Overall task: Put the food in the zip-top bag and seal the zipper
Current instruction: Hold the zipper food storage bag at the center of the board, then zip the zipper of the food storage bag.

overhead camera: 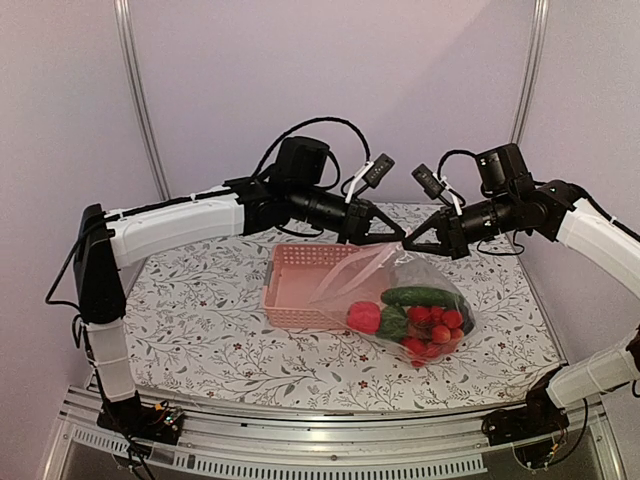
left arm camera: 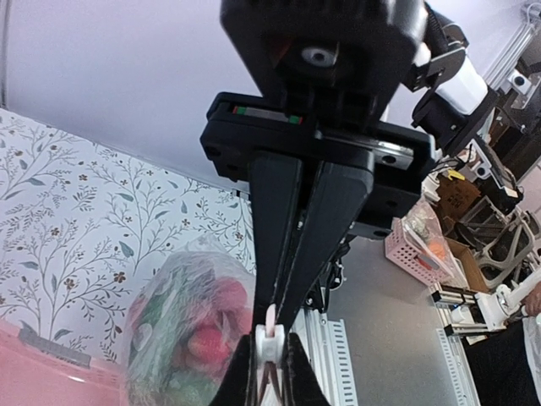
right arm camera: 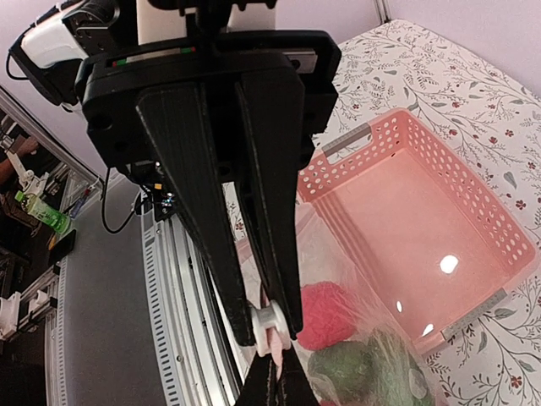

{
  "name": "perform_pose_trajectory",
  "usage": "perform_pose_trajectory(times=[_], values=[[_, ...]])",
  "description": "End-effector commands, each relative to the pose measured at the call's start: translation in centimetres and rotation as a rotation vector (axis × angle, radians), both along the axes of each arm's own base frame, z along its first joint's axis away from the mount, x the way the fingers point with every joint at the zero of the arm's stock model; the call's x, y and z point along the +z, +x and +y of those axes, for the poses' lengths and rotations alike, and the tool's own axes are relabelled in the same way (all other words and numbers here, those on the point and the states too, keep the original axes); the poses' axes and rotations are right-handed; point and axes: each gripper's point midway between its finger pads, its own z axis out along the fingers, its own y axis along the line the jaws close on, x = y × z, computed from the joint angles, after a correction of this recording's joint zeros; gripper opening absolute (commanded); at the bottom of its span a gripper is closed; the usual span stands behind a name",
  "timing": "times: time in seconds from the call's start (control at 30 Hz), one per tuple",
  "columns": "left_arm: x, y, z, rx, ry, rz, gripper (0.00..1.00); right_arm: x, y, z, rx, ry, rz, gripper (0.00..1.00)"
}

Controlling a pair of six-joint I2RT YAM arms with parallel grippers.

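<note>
The clear zip-top bag [overhead camera: 352, 282] rests on the table with the food inside: a green cucumber [overhead camera: 415, 296], a red-orange piece [overhead camera: 364, 317], a green pepper [overhead camera: 392, 324] and small red fruits [overhead camera: 436, 325]. Both grippers meet at its raised top corner. My left gripper [overhead camera: 396, 240] [left arm camera: 277, 320] is shut on the zipper's whitish slider. My right gripper [overhead camera: 411, 244] [right arm camera: 269, 326] is shut on the pinkish end of the zipper strip, which also shows in the left wrist view [left arm camera: 272, 347]. The bag and food also show in the left wrist view [left arm camera: 182, 338] and the right wrist view [right arm camera: 372, 355].
The empty pink basket [overhead camera: 296, 285] [right arm camera: 423, 220] stands on the floral table just left of and behind the bag, partly under it. The table's metal front rail [overhead camera: 300, 440] runs along the near edge. The back wall is close behind the arms.
</note>
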Motion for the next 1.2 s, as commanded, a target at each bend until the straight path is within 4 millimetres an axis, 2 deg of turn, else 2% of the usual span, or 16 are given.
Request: perform_pose_trajectory(times=[0.0,0.2,0.33,0.6,0.77,1.17], values=[[-0.2,0.9,-0.2,0.013,-0.004,0.001,0.03,0.9,0.4,0.4,0.000,0.009,-0.029,0.00],[-0.8,0.8,1.0,0.029,0.022,0.009,0.03,1.8,1.7,-0.5,-0.082,-0.017,-0.096,0.00],[-1.7,0.8,2.4,0.051,0.057,0.020,0.02,3.0,2.7,-1.9,-0.135,0.012,-0.111,0.00],[-3.6,0.2,5.1,0.084,0.134,0.022,0.05,3.2,4.4,-4.2,-0.249,0.002,-0.120,0.00],[-5.5,-0.4,6.8,0.102,0.200,0.021,0.06,3.3,5.9,-5.6,-0.332,-0.018,-0.134,0.00],[-8.6,-1.9,11.0,0.134,0.279,0.033,0.06,3.2,7.5,-6.4,-0.385,-0.027,-0.118,0.00]])
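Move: The left fingers already pinch the white slider and the right fingers the zipper beside it. The zipper's free end hangs about 14 cm left of the left hand, 2 cm back and 10 cm lower. The food in the bag lies some 24 cm below that hand, 4 cm to its right and 2 cm back; the pink basket's middle is 12 cm left, 10 cm ahead and 28 cm down. From the right hand the slider is about 2 cm left, level in height and reach. Leftward and down, some 10 cm in all after a brief start, the left hand runs the pinched slider along the zipper towards its free end, gently rolling its left side up. The right hand, still shut on the zipper, draws forward and to the right about 7 cm, turning roughly 15 degrees clockwise, so the two pull apart and the strip is stretched between them. ##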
